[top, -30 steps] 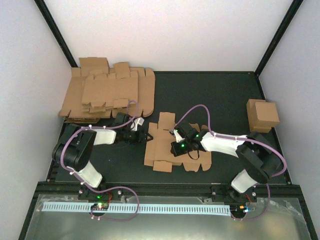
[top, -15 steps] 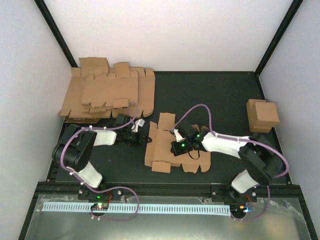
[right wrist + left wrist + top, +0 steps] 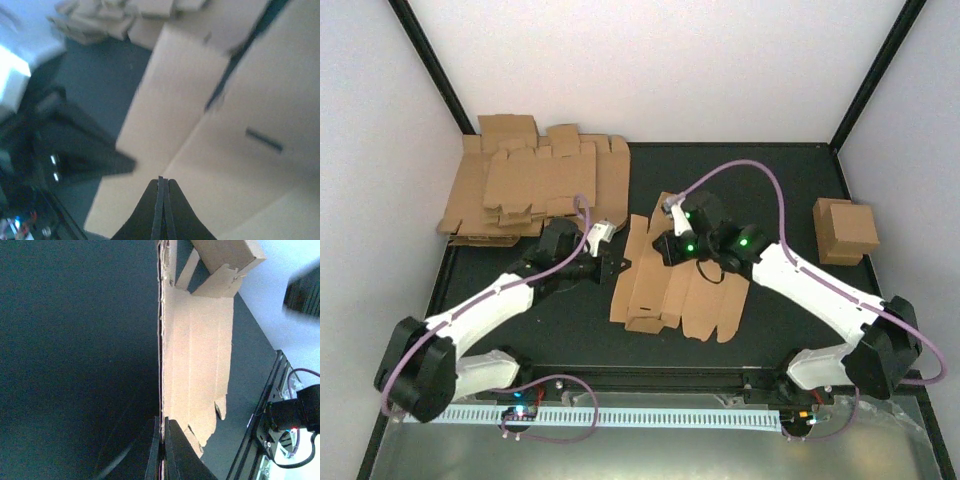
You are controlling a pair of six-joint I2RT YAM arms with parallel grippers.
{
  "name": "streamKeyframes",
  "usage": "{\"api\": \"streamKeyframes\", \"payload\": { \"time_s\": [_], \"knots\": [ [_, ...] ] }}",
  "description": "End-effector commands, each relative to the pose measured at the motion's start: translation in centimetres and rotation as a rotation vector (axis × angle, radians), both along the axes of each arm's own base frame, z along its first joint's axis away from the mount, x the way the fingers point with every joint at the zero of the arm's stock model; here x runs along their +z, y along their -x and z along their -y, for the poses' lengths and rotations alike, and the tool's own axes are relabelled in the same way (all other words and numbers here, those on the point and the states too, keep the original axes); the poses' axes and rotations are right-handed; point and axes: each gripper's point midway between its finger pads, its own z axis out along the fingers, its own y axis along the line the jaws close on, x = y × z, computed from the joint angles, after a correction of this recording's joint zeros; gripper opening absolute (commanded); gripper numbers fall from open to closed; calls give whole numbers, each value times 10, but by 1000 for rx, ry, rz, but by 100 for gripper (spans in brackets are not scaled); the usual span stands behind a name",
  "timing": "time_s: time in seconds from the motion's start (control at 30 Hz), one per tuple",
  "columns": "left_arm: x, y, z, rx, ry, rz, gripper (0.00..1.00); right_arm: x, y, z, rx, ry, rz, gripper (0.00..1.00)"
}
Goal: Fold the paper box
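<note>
The paper box is a flat brown cardboard blank in the middle of the black table, its left panel tilted up. My left gripper is shut on the blank's left edge. In the left wrist view the cardboard runs edge-on straight into the closed left gripper. My right gripper is shut above the far part of the blank. In the right wrist view the right gripper is pressed together with nothing between its fingers, well above the brown sheet.
A pile of flat cardboard blanks lies at the back left, also seen in the right wrist view. A folded brown box stands at the right edge. A black frame rail runs along the near edge.
The left gripper has closed on the blank's left edge. Both arms have stretched farther out over the table. The right gripper moved from the blank's middle to its far part, and the left panel rose.
</note>
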Motion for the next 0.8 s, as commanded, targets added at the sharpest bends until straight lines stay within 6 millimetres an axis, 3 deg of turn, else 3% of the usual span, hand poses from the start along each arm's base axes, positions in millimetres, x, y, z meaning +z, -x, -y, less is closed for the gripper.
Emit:
{"api": "streamKeyframes", "payload": {
  "time_s": [0.0,0.2,0.4,0.57,0.77],
  "knots": [
    [32,5,2,4,-47,148,1,47,-21,7,-56,6,82,2],
    [59,20,5,-8,-7,262,2,84,-52,-1,-93,-15,93,2],
    [66,31,10,-36,-6,306,2,86,-66,-18,-69,28,34,2],
    [66,32,13,-35,-18,322,2,78,-64,-25,-33,41,-15,2],
    [64,26,13,-10,-33,311,2,76,-45,-20,11,31,-40,2]
  ]
}}
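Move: The left hand still pinches the left edge of the raised paper box. From that hand, the box's far flap is about 12 cm ahead, 7 cm to the right and a few centimetres lower. The right hand hovers over the main panel with shut, empty fingers: the far flap lies some 12 cm straight ahead of it and 9 cm down, and the held left edge is level with it, about 8 cm to the left and 5 cm lower. Keeping its pinch on the box's left edge, the left hand lifts it about 6 cm and draws back 3 cm, rolling some 15 degrees so the far side tips up. The right hand, fingers shut, climbs about 10 cm while reaching forward over the panel towards the far flap and drifting slightly left, then dips about 3 cm and eases back a little near the far edge. ##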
